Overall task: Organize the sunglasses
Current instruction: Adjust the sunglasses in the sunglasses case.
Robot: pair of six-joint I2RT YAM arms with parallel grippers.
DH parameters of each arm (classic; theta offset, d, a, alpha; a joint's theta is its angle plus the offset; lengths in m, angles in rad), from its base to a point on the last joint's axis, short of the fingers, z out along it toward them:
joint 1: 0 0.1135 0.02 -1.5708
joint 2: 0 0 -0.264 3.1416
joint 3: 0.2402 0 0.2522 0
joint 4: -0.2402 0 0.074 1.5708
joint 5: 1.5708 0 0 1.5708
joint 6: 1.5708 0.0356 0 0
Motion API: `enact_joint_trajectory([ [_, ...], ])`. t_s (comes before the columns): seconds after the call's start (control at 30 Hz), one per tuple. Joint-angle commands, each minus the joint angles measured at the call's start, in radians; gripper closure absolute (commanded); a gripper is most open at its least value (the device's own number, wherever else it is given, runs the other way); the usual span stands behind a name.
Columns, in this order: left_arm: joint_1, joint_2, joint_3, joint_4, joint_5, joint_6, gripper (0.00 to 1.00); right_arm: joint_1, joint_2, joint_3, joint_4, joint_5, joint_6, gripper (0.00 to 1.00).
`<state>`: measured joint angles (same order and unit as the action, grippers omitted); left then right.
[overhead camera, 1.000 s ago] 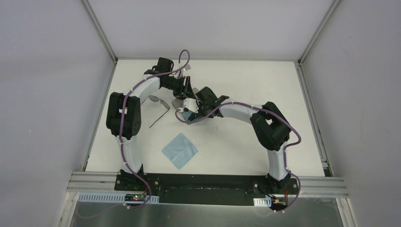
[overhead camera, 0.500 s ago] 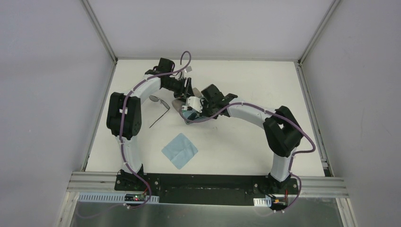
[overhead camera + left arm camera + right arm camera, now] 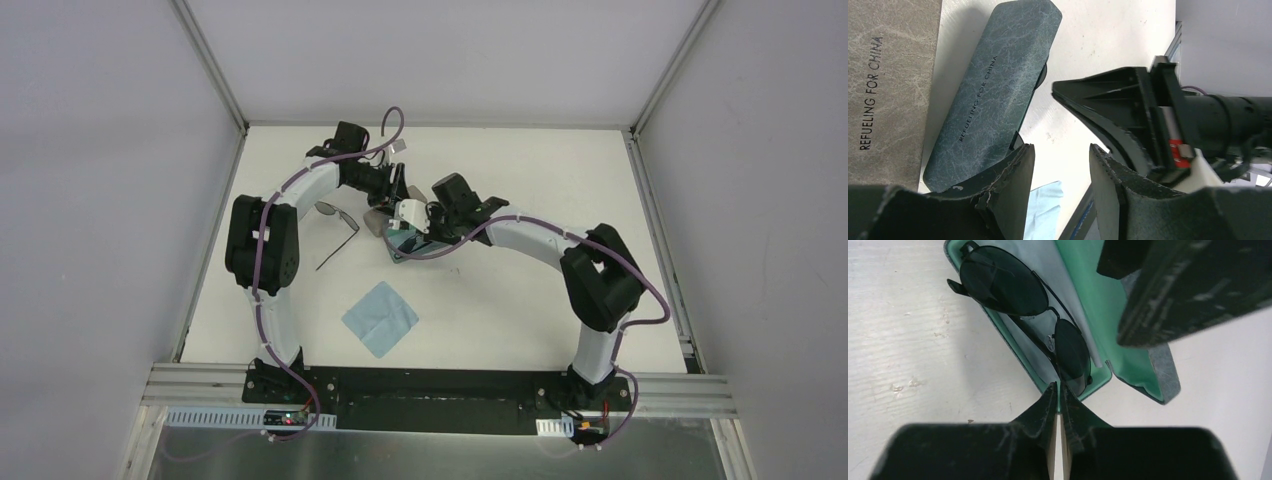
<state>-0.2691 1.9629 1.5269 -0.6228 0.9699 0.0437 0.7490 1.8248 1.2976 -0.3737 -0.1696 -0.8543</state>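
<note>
One pair of sunglasses (image 3: 1013, 290) lies folded in the open blue case (image 3: 1098, 305), on its green lining. My right gripper (image 3: 1058, 388) hovers at the near end of that case, its tips just over one lens. It is shut to a hair's gap and holds nothing. My left gripper (image 3: 1060, 157) is open, with table and some cloth showing between its fingers. Its left finger (image 3: 1013, 175) rests by the edge of the case's raised lid (image 3: 993, 95). A second pair of sunglasses (image 3: 336, 216) lies unfolded on the table to the left.
A beige case (image 3: 888, 85) lies shut beside the blue one, under my left arm. A light blue cloth (image 3: 380, 318) lies in front, nearer the arm bases. Grey walls close in the white table (image 3: 560, 170) on three sides.
My right arm has drawn back a little toward the far side, so more of the open blue case shows. The left arm has hardly moved.
</note>
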Motion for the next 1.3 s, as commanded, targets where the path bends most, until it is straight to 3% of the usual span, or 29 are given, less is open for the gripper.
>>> enact_joint_trajectory([
  [0.0,-0.005,-0.016,0.037,0.001,0.006,0.017,0.54,-0.001,0.043,0.032,0.094,-0.005,-0.015,0.94],
  [0.57,-0.004,-0.015,0.036,-0.003,0.0,0.024,0.54,0.002,0.046,-0.05,0.109,0.003,-0.002,1.0],
  [1.03,-0.004,-0.014,0.035,-0.004,-0.003,0.031,0.54,0.029,-0.026,-0.118,0.081,-0.008,0.079,0.97],
  [1.27,-0.004,-0.012,0.036,-0.005,-0.005,0.03,0.54,0.03,-0.013,-0.073,0.087,-0.016,0.128,0.98],
])
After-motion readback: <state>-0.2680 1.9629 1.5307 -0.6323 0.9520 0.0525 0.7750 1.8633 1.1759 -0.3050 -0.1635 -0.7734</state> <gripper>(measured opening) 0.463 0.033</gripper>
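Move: Above the back right corner of the open sunglasses case hangs the right hand; the sunglasses lying in it have their middle about 6 cm left, 2 cm ahead and 6 cm below. The raised lid stands along the far edge, some 7 cm ahead, 6 cm left and 5 cm down; the brown case lies beyond, roughly 10 cm ahead and 12 cm left. From the left hand, the sunglasses are about 5 cm right, 2 cm back, 11 cm below. Sinking about 3 cm over the right end of the open case with its fingers all but shut, the right hand hovers there. Then it draws back some 3.5 cm and dips another 2.5 cm, tipping slightly, so the fingertips come down just behind the case's back edge near its right end. No contact can be made out. ##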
